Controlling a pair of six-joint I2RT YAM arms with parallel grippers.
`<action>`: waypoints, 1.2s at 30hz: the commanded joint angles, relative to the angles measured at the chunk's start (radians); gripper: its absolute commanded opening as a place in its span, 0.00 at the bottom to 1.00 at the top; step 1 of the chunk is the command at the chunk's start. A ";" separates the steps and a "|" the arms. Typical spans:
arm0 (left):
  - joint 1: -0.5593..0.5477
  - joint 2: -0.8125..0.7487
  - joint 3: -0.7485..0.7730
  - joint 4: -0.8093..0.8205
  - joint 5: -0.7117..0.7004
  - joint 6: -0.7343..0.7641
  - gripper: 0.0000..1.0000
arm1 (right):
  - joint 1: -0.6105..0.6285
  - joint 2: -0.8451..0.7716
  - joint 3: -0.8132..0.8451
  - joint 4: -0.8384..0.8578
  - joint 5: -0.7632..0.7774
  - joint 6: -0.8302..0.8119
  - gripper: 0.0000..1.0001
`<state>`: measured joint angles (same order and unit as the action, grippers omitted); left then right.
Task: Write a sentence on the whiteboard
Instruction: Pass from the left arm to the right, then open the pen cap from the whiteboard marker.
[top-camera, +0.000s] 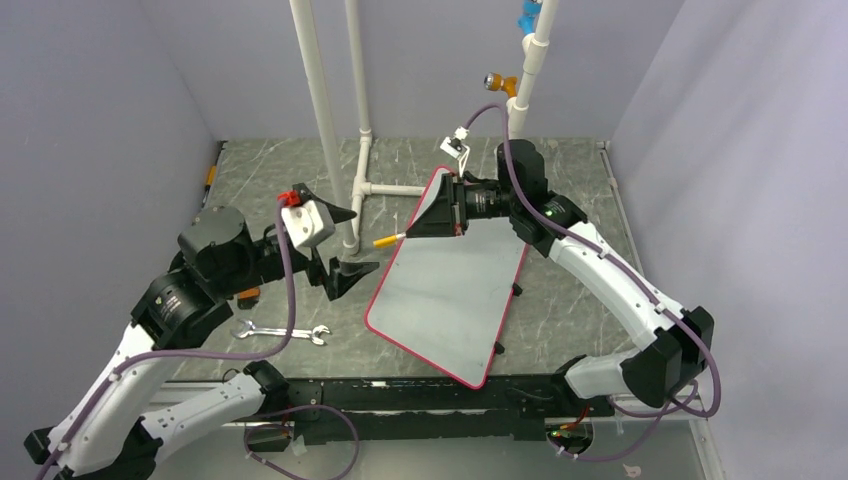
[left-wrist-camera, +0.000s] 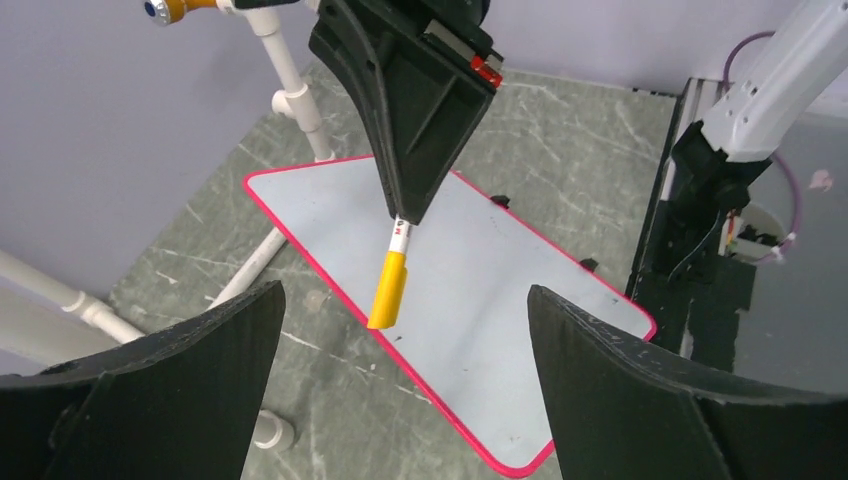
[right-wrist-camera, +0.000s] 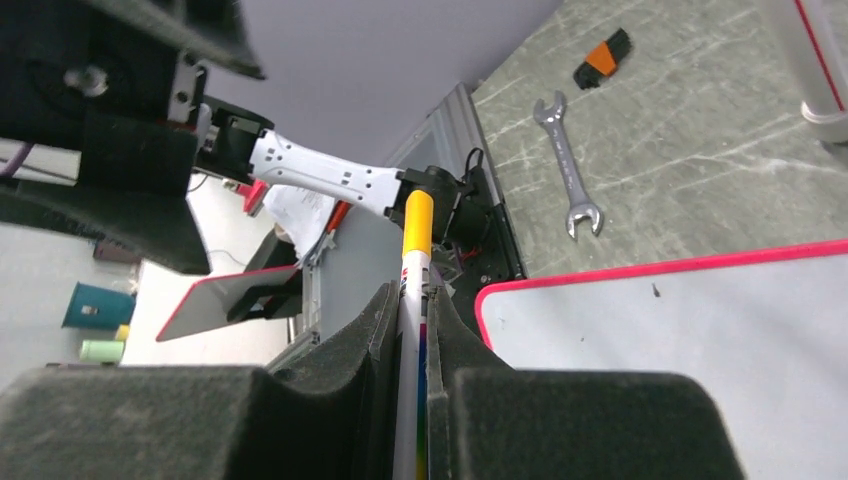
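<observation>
The whiteboard (top-camera: 450, 290) lies flat on the table, pale grey with a red rim. No sentence shows on its face (left-wrist-camera: 480, 290), only a few small dark specks. My right gripper (top-camera: 410, 232) hovers over the board's far left corner, shut on a white marker (right-wrist-camera: 417, 240) whose yellow cap (left-wrist-camera: 388, 290) points left, toward the left arm. In the left wrist view the cap hangs over the board's left edge. My left gripper (top-camera: 352, 242) stands open just left of the cap, its fingers either side of the cap's line and apart from it. The whiteboard (right-wrist-camera: 680, 330) also fills the lower right of the right wrist view.
A white pipe frame (top-camera: 330, 130) stands at the back, its foot between my left gripper and the board. A steel wrench (top-camera: 282, 333) lies on the table near the left arm. A small orange-and-black object (right-wrist-camera: 603, 58) lies beyond it.
</observation>
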<state>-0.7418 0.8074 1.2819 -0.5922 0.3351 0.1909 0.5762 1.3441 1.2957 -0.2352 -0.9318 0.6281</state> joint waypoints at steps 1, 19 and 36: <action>0.099 0.038 0.028 0.080 0.204 -0.169 0.95 | -0.009 -0.066 0.023 0.107 -0.093 0.001 0.00; 0.290 0.072 -0.074 0.326 0.638 -0.427 0.75 | -0.033 -0.093 0.043 0.276 -0.177 0.098 0.00; 0.258 0.159 -0.081 0.421 0.629 -0.458 0.31 | -0.035 -0.109 0.050 0.287 -0.193 0.105 0.00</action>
<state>-0.4637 0.9516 1.1957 -0.2344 0.9455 -0.2573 0.5457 1.2694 1.2987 0.0013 -1.1023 0.7300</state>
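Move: The marker's yellow end lies about 5 cm right of the left hand's open fingers, 4 cm ahead and some 6 cm below. It sticks out about 5 cm to the left of the right hand, level fore and aft and 1 cm lower; from that hand, the left gripper is roughly 10 cm left, 4 cm back and 5 cm higher. From the left hand, the whiteboard's middle is about 16 cm right, 4 cm ahead and 25 cm down, and the upright pipe's foot 13 cm ahead, 6 cm left and as low. The right hand keeps its pinch on the marker and lifts it about 6 cm, easing back some 3 cm and slightly right while tilting the yellow end up towards the left hand's level. The left hand dips forward a little, comes back and then works about 3 cm rightward onto that yellow end, its wrist rolling and swinging clockwise some 30 degrees in all so that the fingers point squarely right, and its wide-open fingers close by more than half until their tips flank the yellow end, without clearly clamping it. ##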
